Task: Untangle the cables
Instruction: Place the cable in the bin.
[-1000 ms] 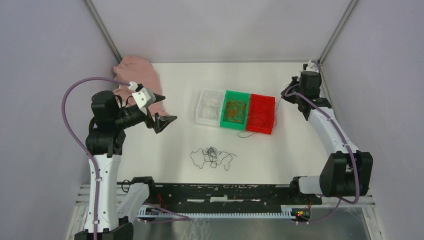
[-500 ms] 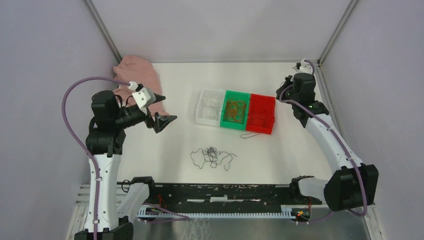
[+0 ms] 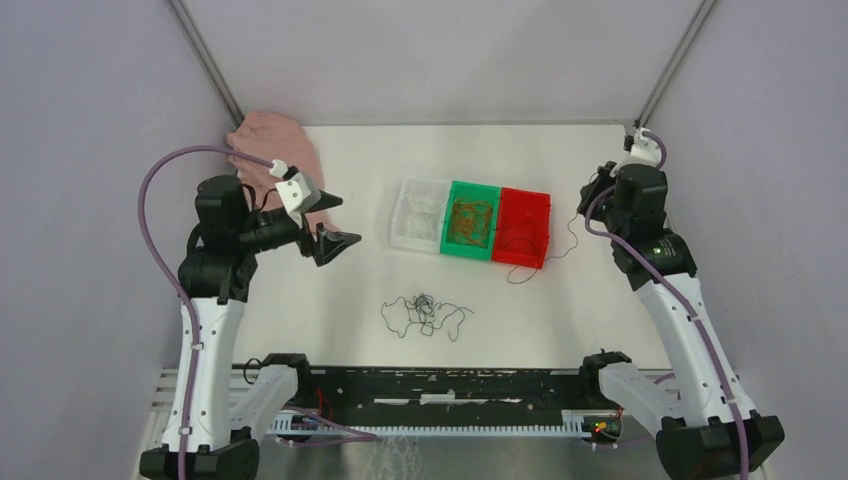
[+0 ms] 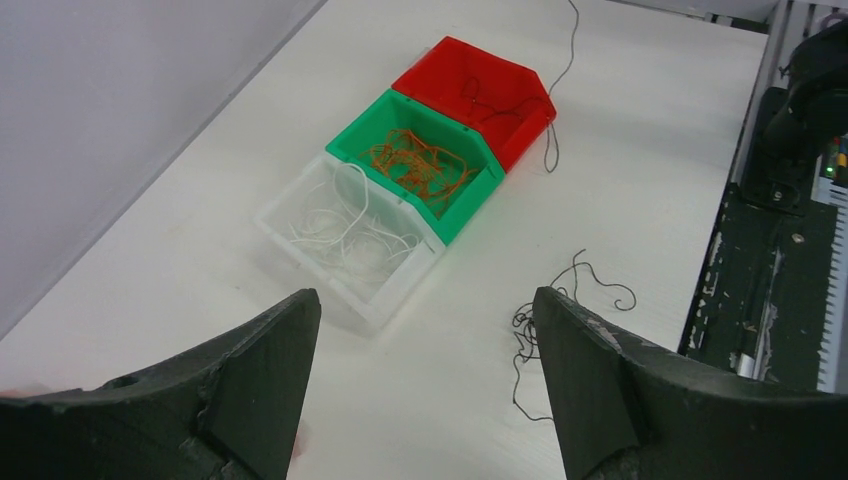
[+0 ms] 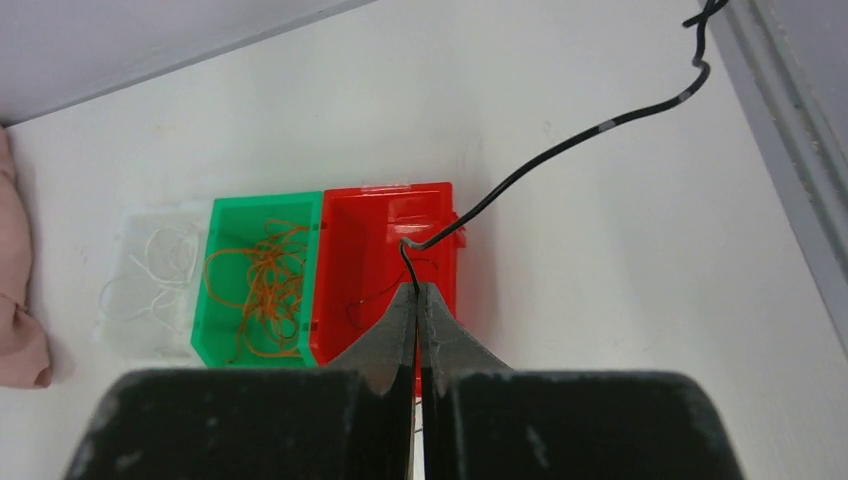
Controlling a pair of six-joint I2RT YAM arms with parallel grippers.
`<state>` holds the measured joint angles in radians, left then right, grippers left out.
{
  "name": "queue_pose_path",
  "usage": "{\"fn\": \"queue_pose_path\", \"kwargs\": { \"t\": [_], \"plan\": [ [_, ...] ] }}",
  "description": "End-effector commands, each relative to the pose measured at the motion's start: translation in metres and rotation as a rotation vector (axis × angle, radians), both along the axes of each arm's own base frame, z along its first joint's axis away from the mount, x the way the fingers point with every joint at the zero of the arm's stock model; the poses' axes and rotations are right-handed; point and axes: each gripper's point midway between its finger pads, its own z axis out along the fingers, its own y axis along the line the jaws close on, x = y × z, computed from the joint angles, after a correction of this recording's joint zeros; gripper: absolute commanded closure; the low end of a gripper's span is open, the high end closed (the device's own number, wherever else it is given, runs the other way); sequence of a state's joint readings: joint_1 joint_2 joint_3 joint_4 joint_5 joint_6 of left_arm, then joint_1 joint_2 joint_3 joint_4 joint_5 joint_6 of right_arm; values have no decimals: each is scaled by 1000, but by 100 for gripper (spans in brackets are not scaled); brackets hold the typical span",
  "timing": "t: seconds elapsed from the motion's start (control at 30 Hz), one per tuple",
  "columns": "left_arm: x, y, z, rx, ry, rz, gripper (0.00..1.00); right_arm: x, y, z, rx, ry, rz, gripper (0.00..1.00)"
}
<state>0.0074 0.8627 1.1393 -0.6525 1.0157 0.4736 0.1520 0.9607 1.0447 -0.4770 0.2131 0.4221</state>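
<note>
A loose tangle of black cables (image 3: 424, 314) lies on the white table in front of the bins; the left wrist view shows it beside the right finger (image 4: 545, 325). My left gripper (image 3: 346, 220) hovers open left of the bins, nothing between its fingers (image 4: 425, 300). My right gripper (image 3: 592, 192), right of the red bin (image 3: 522, 228), is shut on one black cable (image 5: 560, 145) at the fingertips (image 5: 418, 290). That cable (image 3: 560, 245) trails to the red bin's front corner. Orange cables fill the green bin (image 3: 470, 222), whitish ones the clear bin (image 3: 420, 215).
A pink cloth (image 3: 275, 145) lies bunched at the back left, just behind the left arm. A black rail (image 3: 430, 385) runs along the table's near edge. Grey walls close in on the left, right and back.
My right arm rose, still holding the black cable to the right of the red bin. The left gripper shifted slightly right and stays open.
</note>
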Motion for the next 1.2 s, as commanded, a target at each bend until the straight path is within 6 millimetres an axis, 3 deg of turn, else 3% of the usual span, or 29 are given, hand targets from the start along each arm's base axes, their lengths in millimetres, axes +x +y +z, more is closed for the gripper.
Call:
{"fn": "queue_pose_path", "kwargs": {
  "t": [0.0, 0.1, 0.2, 0.3, 0.43, 0.57, 0.67, 0.8, 0.9, 1.07, 1.17],
  "plan": [
    [-10, -14, -4, 16, 23, -63, 16, 5, 16, 34, 57, -64, 71, 100],
    [-17, -28, -20, 68, 54, -103, 16, -2, -8, 50, -20, -27, -33, 100],
    [-21, -39, -31, 108, 60, -128, 15, -12, -37, 38, -169, 75, -132, 100],
    [-19, -42, -30, 112, 59, -133, 15, -19, -55, -14, -294, 219, -168, 100],
    [-15, -43, -23, 113, 43, -129, 15, -24, -52, -94, -291, 339, -155, 100],
    [-16, -43, -17, 112, 35, -129, 15, -20, -48, -134, -284, 434, -141, 100],
    [-16, -42, -15, 113, 26, -124, 14, -18, -47, -142, -289, 453, -138, 100],
    [-16, -42, -12, 115, 16, -119, 14, -14, -26, -117, -184, 349, -61, 100],
    [-15, -42, -13, 115, 19, -120, 14, -8, -7, -74, -91, 159, 13, 100],
    [-13, -44, -9, 97, 24, -116, 14, 3, -3, 4, -85, -92, 41, 100],
    [-10, -48, -5, 68, 32, -114, 14, 13, 1, 34, -95, -153, 62, 100]
  ]
}}
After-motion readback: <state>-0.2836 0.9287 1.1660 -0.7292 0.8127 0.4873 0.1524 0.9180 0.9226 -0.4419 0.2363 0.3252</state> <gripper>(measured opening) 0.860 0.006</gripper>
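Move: The red bin, where the held cable is to go, lies about 11 cm left of the right hand, 3 cm ahead and 24 cm below; the green bin is 11 cm farther left of it and 1 cm farther out. The loose black cable lies on the table, some 13 cm right of the open left hand, 5 cm back and 33 cm down; from that hand the white bin is 12 cm right, 16 cm ahead, 30 cm down. The held cable, still pinched in the right hand's shut fingers and trailing to the red bin, is flicked: the hand lifts slightly, shifts some 4 cm right, plunges about 20 cm while tipping down 30 degrees, then rises about 13 cm and levels off. The left hand, open and empty, eases 4 cm right and 3 cm down towards the loose cable. ##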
